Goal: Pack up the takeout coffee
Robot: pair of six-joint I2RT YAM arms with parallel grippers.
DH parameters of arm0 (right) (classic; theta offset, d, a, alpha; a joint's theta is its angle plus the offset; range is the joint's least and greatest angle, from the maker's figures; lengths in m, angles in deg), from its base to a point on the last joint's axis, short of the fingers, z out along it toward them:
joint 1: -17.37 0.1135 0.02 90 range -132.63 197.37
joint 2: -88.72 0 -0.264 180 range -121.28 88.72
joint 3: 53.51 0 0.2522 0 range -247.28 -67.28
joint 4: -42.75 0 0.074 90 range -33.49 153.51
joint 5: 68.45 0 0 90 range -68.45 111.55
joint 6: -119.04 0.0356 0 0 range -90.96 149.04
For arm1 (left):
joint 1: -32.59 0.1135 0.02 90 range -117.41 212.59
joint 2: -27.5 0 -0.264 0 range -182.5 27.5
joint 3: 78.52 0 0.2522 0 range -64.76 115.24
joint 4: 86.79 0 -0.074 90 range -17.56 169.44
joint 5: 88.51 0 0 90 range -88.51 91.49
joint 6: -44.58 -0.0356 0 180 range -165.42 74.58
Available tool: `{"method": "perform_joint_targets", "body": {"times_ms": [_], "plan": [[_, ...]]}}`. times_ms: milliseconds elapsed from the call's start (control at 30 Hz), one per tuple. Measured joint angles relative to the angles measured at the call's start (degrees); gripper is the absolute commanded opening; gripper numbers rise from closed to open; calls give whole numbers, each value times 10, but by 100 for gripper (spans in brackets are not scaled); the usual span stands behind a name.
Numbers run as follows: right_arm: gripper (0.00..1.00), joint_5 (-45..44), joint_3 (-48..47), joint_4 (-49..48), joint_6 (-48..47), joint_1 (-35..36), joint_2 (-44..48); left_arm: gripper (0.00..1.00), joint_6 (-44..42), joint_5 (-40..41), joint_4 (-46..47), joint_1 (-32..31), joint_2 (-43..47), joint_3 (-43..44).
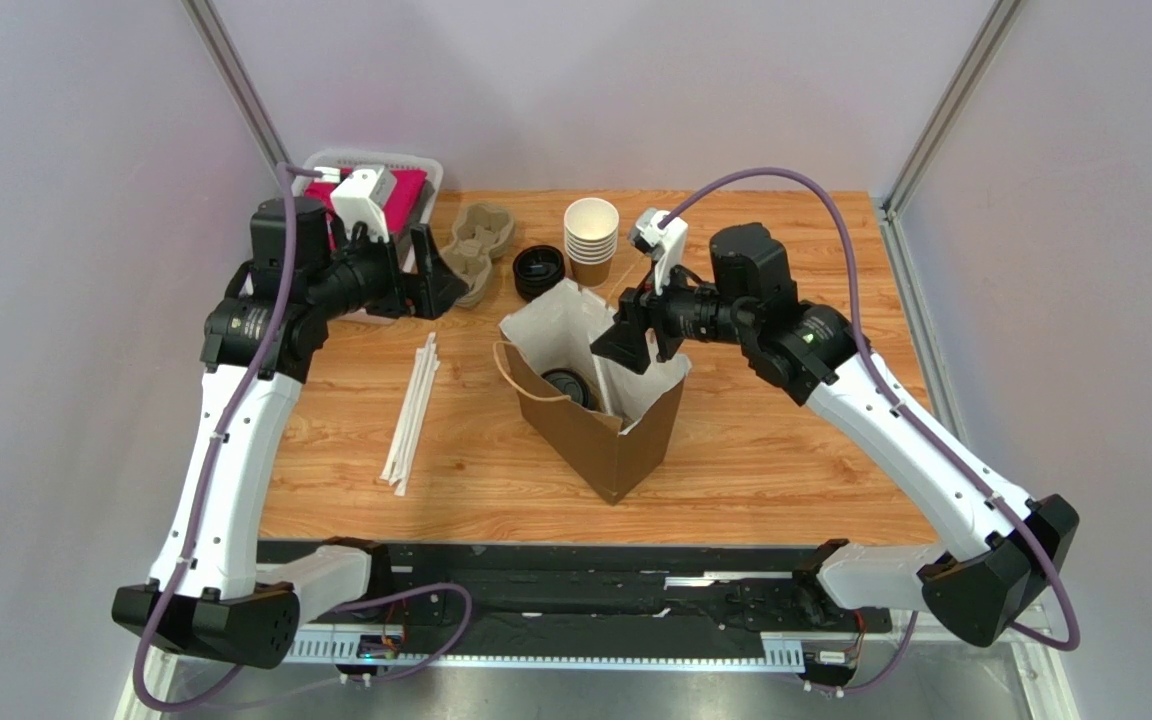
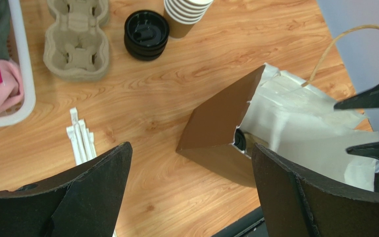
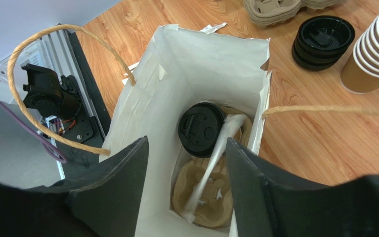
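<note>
The takeout coffee (image 3: 201, 129), a cup with a black lid, sits in a pulp cup carrier (image 3: 211, 197) at the bottom of the open brown paper bag (image 1: 612, 443). A white wrapped straw (image 3: 215, 160) leans inside the bag beside the cup. The lid also shows from above (image 1: 569, 386) and through a tear in the left wrist view (image 2: 240, 140). My right gripper (image 3: 186, 143) is open and empty, just above the bag's mouth (image 1: 630, 345). My left gripper (image 1: 432, 278) is open and empty, off to the bag's left, above the table (image 2: 191, 146).
A stack of lidless cups (image 1: 591, 237), a pile of black lids (image 1: 539, 270) and spare pulp carriers (image 1: 477, 248) stand behind the bag. Wrapped straws (image 1: 414, 408) lie to its left. A white basket (image 1: 379, 158) with pink cloth is at the back left.
</note>
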Motion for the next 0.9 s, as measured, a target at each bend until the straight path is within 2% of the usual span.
{"method": "perform_joint_targets", "body": {"times_ms": [200,300,467,600,733,900], "plan": [[93,-9,-60,41,10,3,-1,99,-35,6,-57,12,-18,7],[97,-31,-108,43,10,3,1,99,-62,9,-94,17,-45,36],[99,-75,-129,38,12,-24,28,99,-111,10,-152,36,-105,114],[99,-99,-101,33,23,-101,63,99,-137,9,-188,42,-140,150],[99,-120,-49,38,25,-173,101,99,-151,7,-207,43,-162,142],[100,-127,30,51,25,-232,141,99,-168,9,-200,44,-161,61]]}}
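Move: Beneath the left hand, about 34 cm down, lie the paper-wrapped straws, some 10 cm to its left and 2 cm back. The egg-carton-like cup carrier is about 22 cm ahead and 2 cm left of that hand; the bag is 19 cm right and 5 cm back. From the right hand, the bag's middle is about 3 cm left, 1 cm back and 18 cm down, with the cup stack 25 cm ahead and 3 cm left. Rising about 10 cm clear of the bag's mouth, the right hand, already loose of its straw, opens from half to wide, then sweeps some 17 cm right and a little forward, sinking again and turning clockwise. The empty left hand stays open and sinks about 10 cm towards the straws on the table, drifting left as its fingers tip further down. ##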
